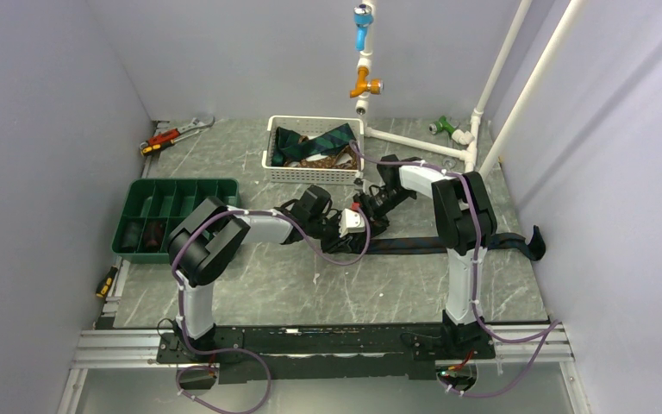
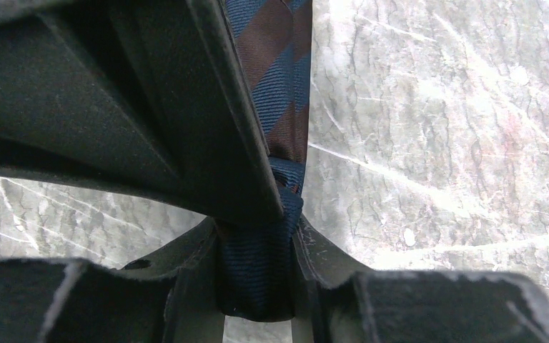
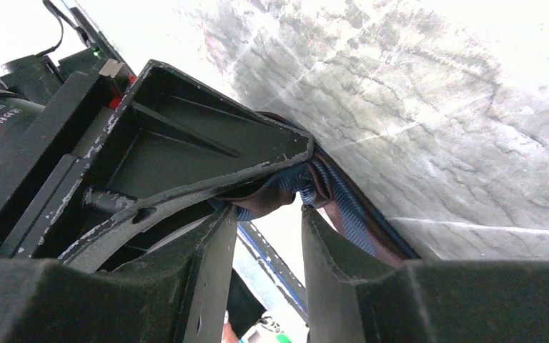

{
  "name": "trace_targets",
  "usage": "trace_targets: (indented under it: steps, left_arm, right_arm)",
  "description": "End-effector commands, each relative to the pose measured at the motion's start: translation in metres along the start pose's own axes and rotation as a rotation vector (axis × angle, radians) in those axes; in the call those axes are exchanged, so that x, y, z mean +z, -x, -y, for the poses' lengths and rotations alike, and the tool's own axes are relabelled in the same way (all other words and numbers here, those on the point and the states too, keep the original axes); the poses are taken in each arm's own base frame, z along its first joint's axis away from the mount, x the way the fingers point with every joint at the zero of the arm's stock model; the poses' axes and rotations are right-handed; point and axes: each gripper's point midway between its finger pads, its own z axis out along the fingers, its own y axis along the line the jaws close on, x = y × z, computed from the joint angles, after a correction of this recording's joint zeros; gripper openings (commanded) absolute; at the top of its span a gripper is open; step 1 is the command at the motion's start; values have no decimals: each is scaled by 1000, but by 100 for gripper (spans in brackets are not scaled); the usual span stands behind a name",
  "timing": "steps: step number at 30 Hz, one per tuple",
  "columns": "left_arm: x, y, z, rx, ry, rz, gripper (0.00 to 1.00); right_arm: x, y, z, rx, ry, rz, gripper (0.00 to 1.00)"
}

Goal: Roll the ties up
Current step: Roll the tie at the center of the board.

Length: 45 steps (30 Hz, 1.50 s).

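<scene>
A navy and brown striped tie (image 1: 422, 245) lies in a strip across the table to the right edge, where its end turns up against the wall. Both grippers meet at its left end. My left gripper (image 1: 345, 226) is shut on the navy fabric (image 2: 257, 264), which fills the gap between its fingers (image 2: 186, 286); the striped tie (image 2: 279, 64) runs away up the view. My right gripper (image 3: 268, 211) stands open, light showing between its fingers (image 3: 207, 271), with the bunched tie (image 3: 286, 187) just past their tips. The left gripper's finger (image 3: 186, 143) lies against it.
A white basket (image 1: 310, 175) at the back holds more ties (image 1: 315, 142). A green compartment tray (image 1: 172, 185) stands at the left with dark rolls (image 1: 142, 235) in it. A wrench (image 1: 177, 134), a screwdriver (image 1: 106, 282) and white pipes (image 1: 414, 142) lie round the edges.
</scene>
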Motion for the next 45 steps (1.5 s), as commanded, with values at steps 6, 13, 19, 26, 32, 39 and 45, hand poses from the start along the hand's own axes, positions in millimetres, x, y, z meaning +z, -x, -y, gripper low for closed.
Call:
trace_targets:
  steps: [6, 13, 19, 26, 32, 39, 45]
  left_arm:
    - [-2, -38, 10, -61, -12, -133, 35]
    - [-2, -39, 10, -69, -10, -135, 35]
    - [-2, -39, 11, -68, -9, -135, 35]
    - [-3, -41, 13, -75, -13, -139, 36]
    - [-7, -32, 16, -56, -20, -88, 45]
    - [-18, 9, 19, 36, -21, 114, 71]
    - [-15, 8, 9, 17, 27, 143, 76]
  right_arm:
    - [-3, 9, -18, -29, 82, 14, 33]
    - [-3, 7, -29, -33, 127, 0, 41]
    - [8, 6, 3, 3, -8, -17, 32]
    - [0, 6, 8, -4, -23, 1, 0]
    - [-7, -1, 22, -25, -41, -17, 0]
    - [4, -10, 69, -6, -72, -77, 0]
    - [2, -10, 77, -43, -96, -66, 0]
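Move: The tie's rolled end sits in the left hand's grip, right at its hand point; from the right hand the roll lies about 1 cm to the left, level fore and aft, and 2 cm lower. From the left hand, the flat strip of the tie runs off to the right, its middle about 20 cm away and 2 cm below; the white basket stands some 24 cm ahead and 10 cm left, and the green box roughly 38 cm left and 6 cm ahead. Up and left about 1 cm first, then down again, the right hand shuts its parted fingers and pinches the tie beside the roll, then carries the pinch about 3.5 cm right and 2.5 cm down towards the table. The left hand keeps its hold until that pull is starting, then opens wide and eases back and left about 2.5 cm. ##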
